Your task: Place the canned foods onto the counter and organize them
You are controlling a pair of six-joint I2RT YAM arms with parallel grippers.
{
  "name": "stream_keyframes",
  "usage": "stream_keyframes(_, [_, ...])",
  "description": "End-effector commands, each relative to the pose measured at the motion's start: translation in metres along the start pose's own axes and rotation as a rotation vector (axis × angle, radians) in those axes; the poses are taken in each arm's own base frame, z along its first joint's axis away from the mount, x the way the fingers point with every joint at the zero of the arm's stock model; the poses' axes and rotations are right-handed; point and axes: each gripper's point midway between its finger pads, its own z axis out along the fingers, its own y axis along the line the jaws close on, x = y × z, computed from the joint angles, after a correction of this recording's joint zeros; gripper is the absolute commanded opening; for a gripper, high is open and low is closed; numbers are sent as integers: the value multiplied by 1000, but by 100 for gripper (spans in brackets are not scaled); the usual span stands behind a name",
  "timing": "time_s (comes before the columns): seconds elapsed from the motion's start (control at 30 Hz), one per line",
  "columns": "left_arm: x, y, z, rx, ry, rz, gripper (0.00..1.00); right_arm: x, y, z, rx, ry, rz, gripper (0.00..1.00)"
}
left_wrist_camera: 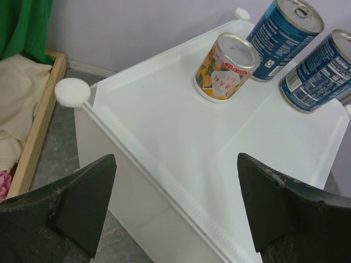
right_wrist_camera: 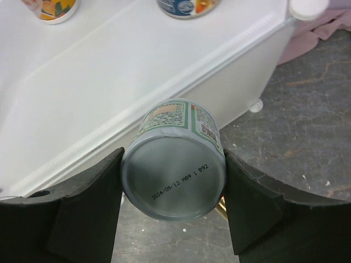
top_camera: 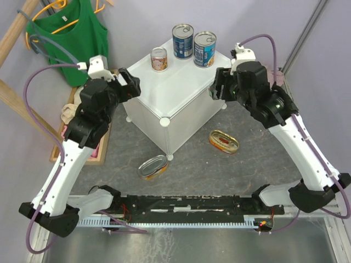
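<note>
The white counter (top_camera: 175, 90) carries a small orange-red can (top_camera: 159, 59) and two tall blue cans (top_camera: 182, 40) (top_camera: 204, 49) along its far edge. Two flat oval tins lie on the grey floor in front, one (top_camera: 152, 167) on the left and one (top_camera: 224, 141) on the right. My right gripper (right_wrist_camera: 173, 152) is shut on a green-white can (right_wrist_camera: 181, 183), held on its side just off the counter's (right_wrist_camera: 109, 82) right edge. My left gripper (left_wrist_camera: 175, 159) is open and empty over the counter's (left_wrist_camera: 164, 126) left edge, with the orange-red can (left_wrist_camera: 226, 67) ahead.
A green shirt (top_camera: 77, 38) hangs on a wooden rack at the back left. A wooden frame (left_wrist_camera: 35, 137) with beige cloth lies on the floor left of the counter. Pink cloth (right_wrist_camera: 323, 27) lies beyond the counter's far corner.
</note>
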Motion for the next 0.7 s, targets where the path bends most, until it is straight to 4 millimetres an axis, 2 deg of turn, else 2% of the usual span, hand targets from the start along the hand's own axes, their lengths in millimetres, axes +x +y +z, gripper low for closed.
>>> stream_keyframes(0.0, [-3,8,-13,-15,-56,-75,96,-57,28,-6,-57,-173,6,9])
stream_keyframes(0.37, [47,33,-31,-41,21,-88,95,-72,65,20,-99,-172,-23,9])
stream_keyframes(0.67, [66,43,-45,-40,52,-99,93,-77,85,47,-118,-156,-36,9])
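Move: The right gripper already holds the green-labelled can just off the counter's right edge; the bare patch before the two blue cans lies about 8 cm ahead, 11 cm left and a little below. The right blue can stands some 18 cm ahead and 5 cm left, the small orange can about 15 cm ahead and 19 cm left. From the empty left gripper, the oval tin lies roughly 17 cm back, 9 cm right and 28 cm down, the small orange can 14 cm ahead and 9 cm right. Carry the green-labelled can with the right gripper in over the counter, about 8 cm left and 5 cm forward with a slight rise early on, turning a touch counter-clockwise and keeping the grip closed on the can. Meanwhile draw the wide-open left gripper down some 8 cm and back about 5 cm, away from the small orange can beside the counter's left side. ##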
